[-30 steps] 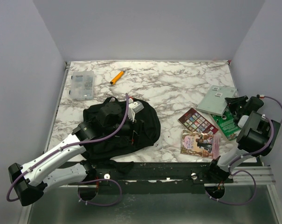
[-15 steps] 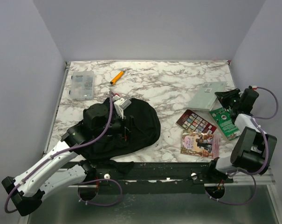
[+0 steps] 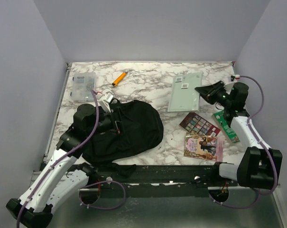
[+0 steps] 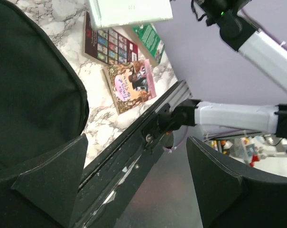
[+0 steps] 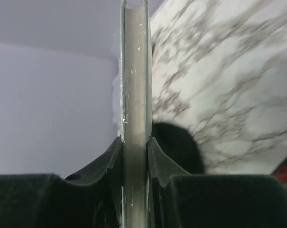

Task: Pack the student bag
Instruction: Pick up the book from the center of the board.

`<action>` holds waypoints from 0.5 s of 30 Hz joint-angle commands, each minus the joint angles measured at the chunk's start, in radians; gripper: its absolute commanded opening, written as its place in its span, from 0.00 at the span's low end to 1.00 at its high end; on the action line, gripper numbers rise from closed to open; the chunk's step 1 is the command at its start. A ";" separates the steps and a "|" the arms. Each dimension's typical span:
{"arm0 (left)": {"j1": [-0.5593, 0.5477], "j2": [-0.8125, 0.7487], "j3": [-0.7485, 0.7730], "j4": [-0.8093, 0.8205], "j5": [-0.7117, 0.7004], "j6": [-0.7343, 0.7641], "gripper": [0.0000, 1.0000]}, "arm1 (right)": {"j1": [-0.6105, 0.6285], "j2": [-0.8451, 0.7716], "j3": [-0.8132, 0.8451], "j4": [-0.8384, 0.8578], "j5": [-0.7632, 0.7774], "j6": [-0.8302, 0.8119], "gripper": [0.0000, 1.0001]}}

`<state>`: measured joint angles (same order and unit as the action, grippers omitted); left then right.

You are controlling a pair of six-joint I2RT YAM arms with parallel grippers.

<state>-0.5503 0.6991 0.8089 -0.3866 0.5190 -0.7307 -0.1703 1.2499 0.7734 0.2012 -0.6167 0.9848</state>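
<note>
The student bag (image 3: 129, 128) is a large black soft backpack lying flat at the table's front left. In the left wrist view the bag (image 4: 29, 95) fills the left side. My left gripper (image 3: 110, 105) hangs over the bag's middle. Its jaws (image 4: 136, 142) stand wide open with nothing between them. My right gripper (image 3: 206, 91) is raised over the right half of the table, shut on the edge of a pale green book (image 3: 186, 85). In the right wrist view that book (image 5: 134, 71) stands edge-on between the fingers (image 5: 110, 156), the gripper (image 5: 134, 140) clamped on it.
A clear plastic box (image 3: 83, 87) and an orange marker (image 3: 118, 78) lie at the far left. A dark red book (image 3: 200, 123), a pink-covered book (image 3: 202, 145) and a green book (image 3: 227, 124) lie at the front right. The table's front rail (image 4: 134, 137) is just below.
My right gripper has lifted the pale green book off the right side and swung it left toward the middle. My left arm has moved left across the bag, jaws still open.
</note>
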 commanded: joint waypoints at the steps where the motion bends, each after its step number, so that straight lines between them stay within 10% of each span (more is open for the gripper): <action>1: 0.141 0.026 -0.048 0.134 0.196 -0.122 0.87 | 0.167 -0.063 0.028 0.150 -0.162 0.142 0.00; 15: 0.303 -0.030 -0.250 0.416 0.285 -0.415 0.88 | 0.625 -0.037 -0.039 0.516 -0.102 0.435 0.00</action>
<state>-0.2543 0.7185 0.5964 -0.0860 0.7624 -1.0431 0.4026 1.2129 0.7250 0.4927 -0.7185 1.2911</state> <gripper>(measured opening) 0.883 0.238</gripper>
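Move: The pale book is already pinched in the right hand by its near edge, its middle some 8 cm to the left and level with the fingers. The bag it is being carried to lies about 40 cm left, 19 cm back and 15 cm lower. On the table, 18 cm below, the dark red book is 17 cm back and 4 cm right; the picture book is 29 cm back and 6 cm right. From the open left hand, the pale book is about 18 cm ahead, 31 cm right and slightly lower. The right hand keeps its pinch on the edge of the pale book and swings it quickly about 20 cm left, drawing back a good 11 cm and rising some 6 cm towards the bag and the left gripper, while turning roughly 35 degrees counter-clockwise. The left hand stays wide open, shifts forward with a smaller leftward and downward drift, and rolls around its finger line as the book's edge comes close. ##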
